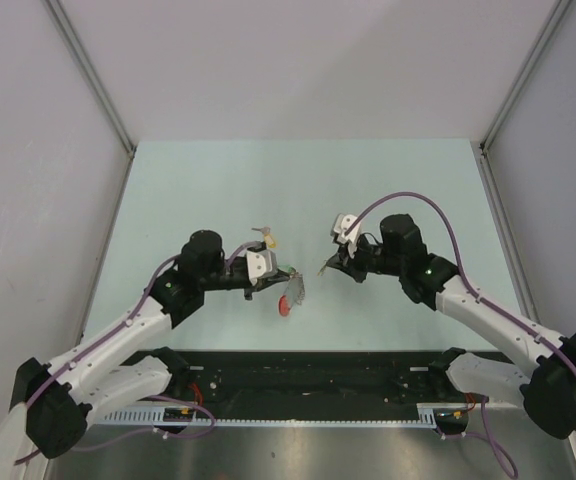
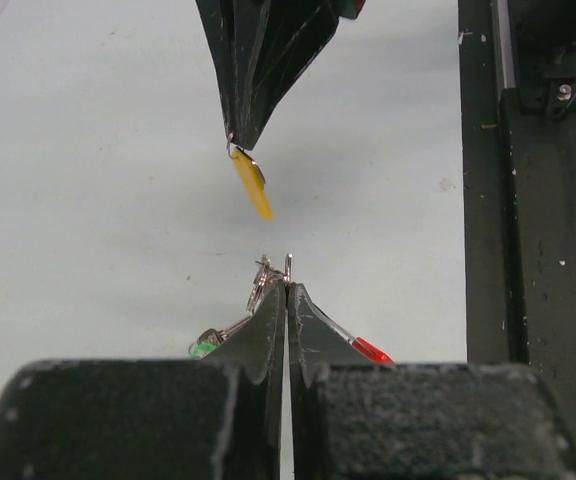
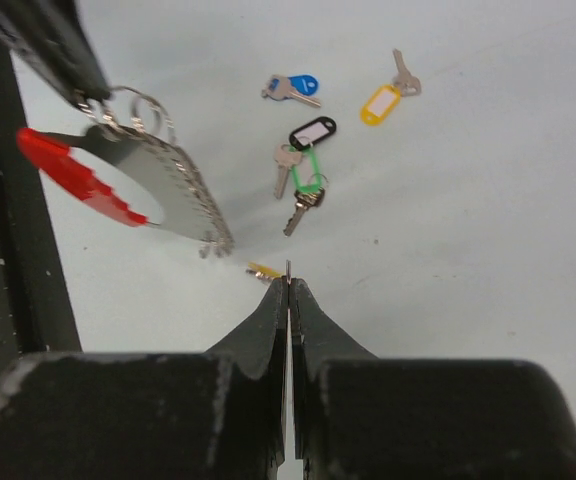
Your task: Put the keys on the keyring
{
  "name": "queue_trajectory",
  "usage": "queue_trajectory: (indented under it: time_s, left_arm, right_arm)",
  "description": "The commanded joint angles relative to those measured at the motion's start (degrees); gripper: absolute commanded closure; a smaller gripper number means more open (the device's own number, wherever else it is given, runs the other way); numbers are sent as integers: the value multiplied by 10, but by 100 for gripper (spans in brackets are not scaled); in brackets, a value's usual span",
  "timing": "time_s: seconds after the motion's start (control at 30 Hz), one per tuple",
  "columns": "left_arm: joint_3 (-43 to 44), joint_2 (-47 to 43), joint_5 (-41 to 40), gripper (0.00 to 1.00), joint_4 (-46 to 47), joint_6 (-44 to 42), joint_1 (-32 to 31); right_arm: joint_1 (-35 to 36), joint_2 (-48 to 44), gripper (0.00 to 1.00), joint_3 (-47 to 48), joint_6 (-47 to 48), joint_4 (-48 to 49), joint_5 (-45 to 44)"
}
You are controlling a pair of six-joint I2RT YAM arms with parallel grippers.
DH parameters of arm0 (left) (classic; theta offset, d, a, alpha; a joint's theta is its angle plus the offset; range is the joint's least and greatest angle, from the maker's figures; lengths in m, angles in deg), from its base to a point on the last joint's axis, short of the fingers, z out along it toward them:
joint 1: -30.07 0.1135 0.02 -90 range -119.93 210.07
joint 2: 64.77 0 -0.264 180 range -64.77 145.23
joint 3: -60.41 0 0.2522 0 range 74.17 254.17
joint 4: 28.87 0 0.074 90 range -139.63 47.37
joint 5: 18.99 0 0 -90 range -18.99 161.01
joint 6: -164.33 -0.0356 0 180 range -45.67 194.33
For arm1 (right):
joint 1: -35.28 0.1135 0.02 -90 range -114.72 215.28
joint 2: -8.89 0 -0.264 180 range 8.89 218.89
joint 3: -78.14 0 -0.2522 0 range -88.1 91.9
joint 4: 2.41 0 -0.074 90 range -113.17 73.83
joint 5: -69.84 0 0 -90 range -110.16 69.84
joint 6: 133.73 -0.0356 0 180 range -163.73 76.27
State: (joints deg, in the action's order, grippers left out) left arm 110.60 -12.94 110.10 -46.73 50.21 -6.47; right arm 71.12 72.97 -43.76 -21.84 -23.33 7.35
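Observation:
My left gripper (image 2: 287,285) is shut on the keyring's thin metal loop. The keyring (image 3: 158,185) hangs in the air, with a red plastic arc (image 3: 73,170) and a grey toothed metal part; in the top view it is at the table's middle (image 1: 292,292). A green-tagged key (image 2: 202,349) lies on the table below my left fingers. My right gripper (image 3: 288,283) is shut on the small ring of a yellow-tagged key (image 2: 252,185), held just right of the keyring and apart from it. Several loose keys lie beyond: blue (image 3: 293,88), yellow-tagged (image 3: 380,103), black-tagged (image 3: 313,132) and green-looped (image 3: 308,178).
The loose keys show as a small cluster (image 1: 266,238) behind the left gripper on the pale green table (image 1: 218,190). A black rail (image 1: 308,375) runs along the near edge between the arm bases. Grey walls enclose the table on three sides.

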Motion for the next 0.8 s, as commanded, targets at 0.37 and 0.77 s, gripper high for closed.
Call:
queue_trajectory:
  time_s: [0.37, 0.77]
  left_arm:
    - [-50, 34, 106, 100, 256, 77, 3]
    - [-97, 71, 125, 100, 403, 217, 3]
  right_arm:
    - [66, -96, 100, -87, -17, 126, -1]
    - [70, -140, 100, -123, -71, 196, 10]
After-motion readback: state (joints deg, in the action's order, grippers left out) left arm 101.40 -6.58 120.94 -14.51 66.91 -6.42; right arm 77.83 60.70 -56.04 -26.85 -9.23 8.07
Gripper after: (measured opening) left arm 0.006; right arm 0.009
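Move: The left hand holds the keyring's rings, and the yellow key tag pinched in the right fingers lies about 4 cm ahead, 6 cm to the right and 4 cm below it. The keyring's red-handled plate hangs some 6 cm below that hand and 2 cm back. From the right hand, the rings are about 5 cm back, 6 cm left and 1 cm up. The green key tag is on the table roughly 12 cm ahead of the left hand, 1 cm left and 19 cm down. The right hand, keeping its pinch on the yellow tag's small ring, draws back about 5 cm towards the held keyring, drifting a little left and ending slightly higher, its fingertips tipping up some 10 degrees. The left hand keeps hold of the keyring and brings it to meet the tag, some 3 cm to the right and a little back, its fingertips tilting up about 15 degrees, and both grippers stay shut. ##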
